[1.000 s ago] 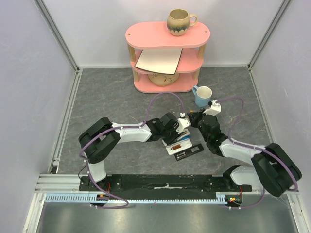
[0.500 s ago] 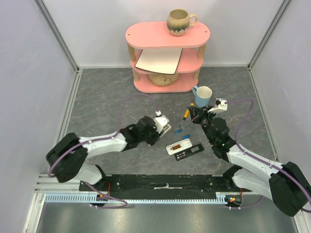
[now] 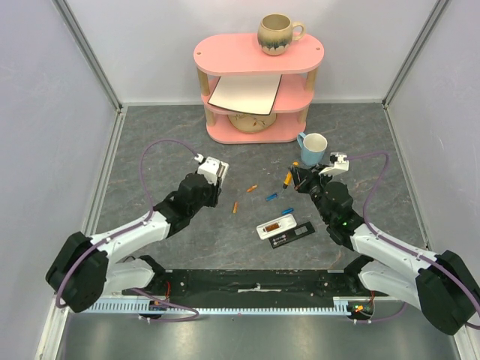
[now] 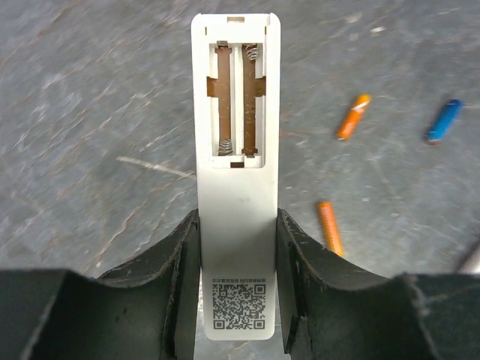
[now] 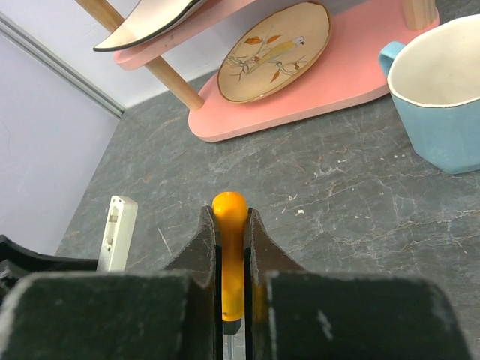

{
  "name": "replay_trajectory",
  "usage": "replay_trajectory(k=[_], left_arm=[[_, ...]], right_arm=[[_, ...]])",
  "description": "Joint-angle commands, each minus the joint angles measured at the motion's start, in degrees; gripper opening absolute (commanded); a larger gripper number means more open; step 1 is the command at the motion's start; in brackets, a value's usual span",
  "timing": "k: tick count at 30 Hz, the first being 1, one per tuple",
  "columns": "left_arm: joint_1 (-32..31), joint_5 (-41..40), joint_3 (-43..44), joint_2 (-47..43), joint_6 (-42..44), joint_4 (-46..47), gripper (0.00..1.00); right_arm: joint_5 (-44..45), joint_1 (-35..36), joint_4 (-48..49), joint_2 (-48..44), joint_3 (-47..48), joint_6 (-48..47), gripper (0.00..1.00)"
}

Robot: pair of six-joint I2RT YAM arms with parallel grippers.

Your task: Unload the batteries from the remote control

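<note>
My left gripper (image 4: pixel 238 222) is shut on a white remote control (image 4: pixel 236 135) with its back cover off; both battery slots show bare springs. In the top view that gripper (image 3: pixel 211 174) is at centre left. Loose batteries lie on the table: two orange ones (image 3: pixel 253 187) (image 3: pixel 235 207) and two blue ones (image 3: pixel 271 197) (image 3: pixel 286 210). The left wrist view shows an orange battery (image 4: pixel 352 117), a blue battery (image 4: pixel 443 121) and a nearer orange battery (image 4: pixel 328 227). My right gripper (image 5: pixel 230 219) is shut on an orange-handled screwdriver (image 5: pixel 229 214).
A second white remote (image 3: pixel 276 225) with a black piece (image 3: pixel 294 234) beside it lies near the front. A blue mug (image 3: pixel 313 148) stands behind my right gripper (image 3: pixel 297 178). The pink shelf (image 3: pixel 255 82) holds a plate (image 5: pixel 274 49) and a brown mug (image 3: pixel 278 33).
My left arm has swung left and back with the white remote. Two orange batteries that did not show before now lie on the table. The right gripper rose a little, still holding the screwdriver.
</note>
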Motion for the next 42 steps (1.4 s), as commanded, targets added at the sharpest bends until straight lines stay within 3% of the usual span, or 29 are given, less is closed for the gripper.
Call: replay_trajectory(k=[1, 8, 11, 14, 15, 18, 24, 27, 31, 38, 41, 42], left_arm=[[3.2, -4.9, 3.4, 5.2, -5.7, -2.6, 0.02], [6.1, -0.6, 8.4, 13.8, -7.5, -6.9, 0.02], [6.6, 1.9, 9.5, 16.0, -7.7, -8.5, 0.07], [6.8, 2.8, 10.3, 17.1, -7.7, -9.0, 0.18], [6.8, 3.2, 10.6, 17.6, -7.6, -9.0, 0.28], [6.8, 3.8, 11.0, 18.4, -7.5, -9.3, 0.43], [6.9, 4.4, 10.8, 18.5, -7.3, -9.0, 0.66], [6.9, 5.0, 10.2, 17.5, -6.9, -8.3, 0.72], [6.8, 6.8, 7.6, 13.2, -5.7, -4.8, 0.77], [2.8, 18.0, 3.3, 2.0, -2.9, -0.3, 0.79], [-4.0, 19.0, 5.1, 2.4, -3.6, -3.2, 0.79], [-9.0, 17.0, 5.7, 3.3, -3.8, -3.8, 0.79]], right_arm=[[0.3, 0.0, 0.0, -0.8, 1.0, -1.2, 0.00], [0.6, 0.1, -2.0, -1.1, 1.1, -2.2, 0.00], [0.9, 0.1, -2.9, -1.8, 1.1, -2.5, 0.00], [1.4, 0.1, -3.5, -2.4, 0.9, -2.6, 0.00], [1.5, 0.0, -3.7, -2.6, 0.9, -2.8, 0.00], [1.9, -0.1, -4.2, -2.9, 1.0, -2.9, 0.00], [2.6, 0.0, -5.2, -3.7, 1.5, -3.3, 0.00], [3.0, -0.1, -5.9, -4.4, 1.8, -3.8, 0.00], [3.2, 0.0, -7.8, -6.0, 2.4, -4.0, 0.00], [1.4, 0.0, -13.6, -10.4, 2.5, -3.6, 0.00], [1.0, 0.0, -17.9, -15.2, 1.7, -2.9, 0.00], [1.2, 0.0, -19.9, -16.6, 1.3, -3.1, 0.00]])
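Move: The left hand holds the emptied white remote, and the bare table patch for it is centred about 4 cm ahead, 2 cm left and 8 cm below. From this hand, the nearer orange battery lies roughly 6 cm right and 1 cm back, the farther one 11 cm right and 6 cm ahead, and the nearest blue battery some 17 cm right and 2 cm ahead, all about 9 cm down. From the right hand, the patch is about 29 cm left, 2 cm ahead and 17 cm below. The left hand lowers the white remote some 7 cm with a small shift left and forward, tipping its fingers about 20 degrees further down to lay it flat left of the orange batteries, then opens and lets go; it rises again by about as much, swinging right and a little back towards the nearer orange battery's side, turning clockwise and tilting back up. The right hand keeps its grip on the orange screwdriver and eases back and right about 3 cm, staying high above the table. ##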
